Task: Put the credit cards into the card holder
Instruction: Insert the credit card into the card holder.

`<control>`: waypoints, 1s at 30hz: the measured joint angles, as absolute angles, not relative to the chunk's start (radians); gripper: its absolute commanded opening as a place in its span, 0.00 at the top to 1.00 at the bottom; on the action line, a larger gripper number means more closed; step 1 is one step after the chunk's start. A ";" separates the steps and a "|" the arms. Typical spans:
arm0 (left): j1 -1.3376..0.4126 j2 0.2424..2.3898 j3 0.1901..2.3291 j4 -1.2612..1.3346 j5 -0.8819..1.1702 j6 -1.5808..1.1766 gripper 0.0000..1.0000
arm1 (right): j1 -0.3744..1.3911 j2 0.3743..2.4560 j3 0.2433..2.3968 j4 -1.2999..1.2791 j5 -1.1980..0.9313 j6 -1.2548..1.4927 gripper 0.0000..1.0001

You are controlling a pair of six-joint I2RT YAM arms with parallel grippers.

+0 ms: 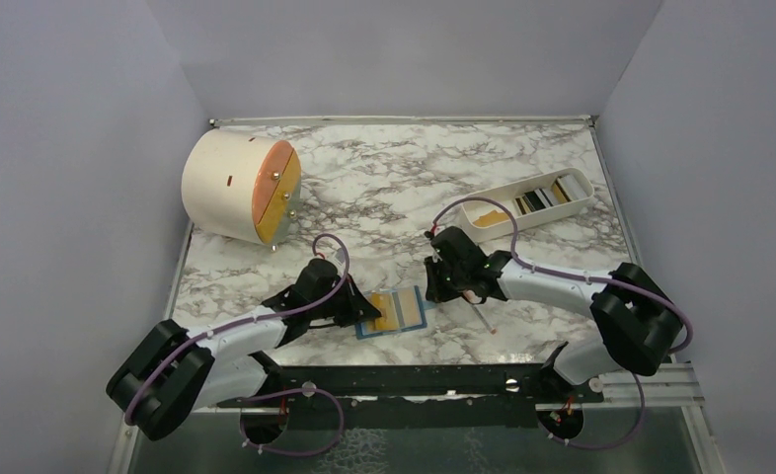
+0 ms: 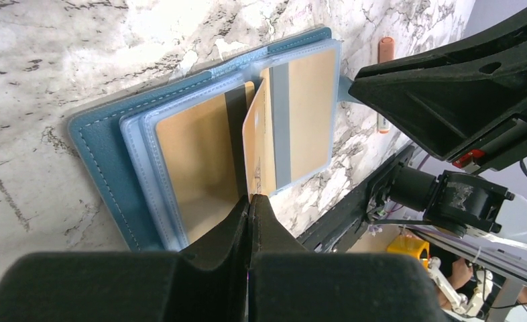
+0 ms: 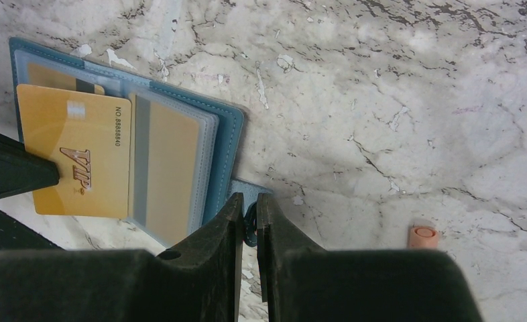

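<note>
The teal-blue card holder [image 1: 414, 318] lies open on the marble between my two arms, with gold cards showing inside its clear sleeves [image 2: 194, 161]. My left gripper [image 2: 249, 199] is shut on a gold credit card [image 2: 254, 154] marked VIP [image 3: 73, 161], held on edge over the middle of the holder [image 2: 96, 144]. My right gripper [image 3: 249, 221] is shut on the holder's blue snap tab at its right edge [image 3: 227, 144]. In the top view the left gripper [image 1: 364, 308] is at the holder's left side and the right gripper [image 1: 441, 288] at its right.
A white oblong tray [image 1: 583, 196] with several more cards stands at the back right. A round cream cabinet with orange, yellow and teal knobbed drawers stands at the back left. A thin white stick with a pink tip [image 3: 422, 236] lies just right of the holder.
</note>
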State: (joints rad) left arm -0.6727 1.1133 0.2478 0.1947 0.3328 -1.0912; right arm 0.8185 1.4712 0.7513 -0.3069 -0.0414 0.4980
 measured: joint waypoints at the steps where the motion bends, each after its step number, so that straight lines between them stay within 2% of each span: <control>1: -0.671 1.119 0.248 0.200 0.335 -1.092 1.00 | 0.818 1.470 0.747 -0.303 -0.041 0.501 0.88; 5: -0.648 1.143 0.248 0.223 0.364 -1.106 1.00 | 0.818 1.469 0.727 -0.276 -0.042 0.512 0.87; 10: -0.636 1.146 0.248 0.231 0.385 -1.109 1.00 | 0.818 1.464 0.723 -0.272 -0.042 0.528 0.73; 15: -0.631 1.146 0.247 0.235 0.393 -1.109 1.00 | 0.818 1.405 0.733 -0.298 -0.054 0.546 0.66; 25: -0.621 1.158 0.246 0.247 0.402 -1.104 1.00 | 0.818 1.403 0.751 -0.232 -0.157 0.575 0.63; 30: -0.615 1.165 0.246 0.247 0.410 -1.101 1.00 | 0.819 1.462 0.749 -0.202 -0.183 0.588 0.71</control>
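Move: The left hand keeps a yellow card by its left part; the card holder's right-hand pocket, where it is headed, lies about 6 cm to the right, 1 cm ahead and 2 cm below that hand, the left-hand pocket some 2 cm left and as far below. The right hand has the holder's closing tab at its fingertips; from it the right-hand pocket's middle is roughly 5 cm left and 1 cm back, and the orange-capped pen about 10 cm right and 2 cm back. The right hand, after sinking a touch, opens its fingers and comes off the card holder's tab, rising about 4 cm as it swings left, then sinks again by about half that rise over the right edge of the right-hand pocket, fingers now clearly parted, some 3.5 cm left of its start and rolled about 10 degrees so its left side is higher. Meanwhile the left hand stays almost in place, easing about half a centimetre forward, and keeps its pinch on the yellow card at the pocket's mouth. ##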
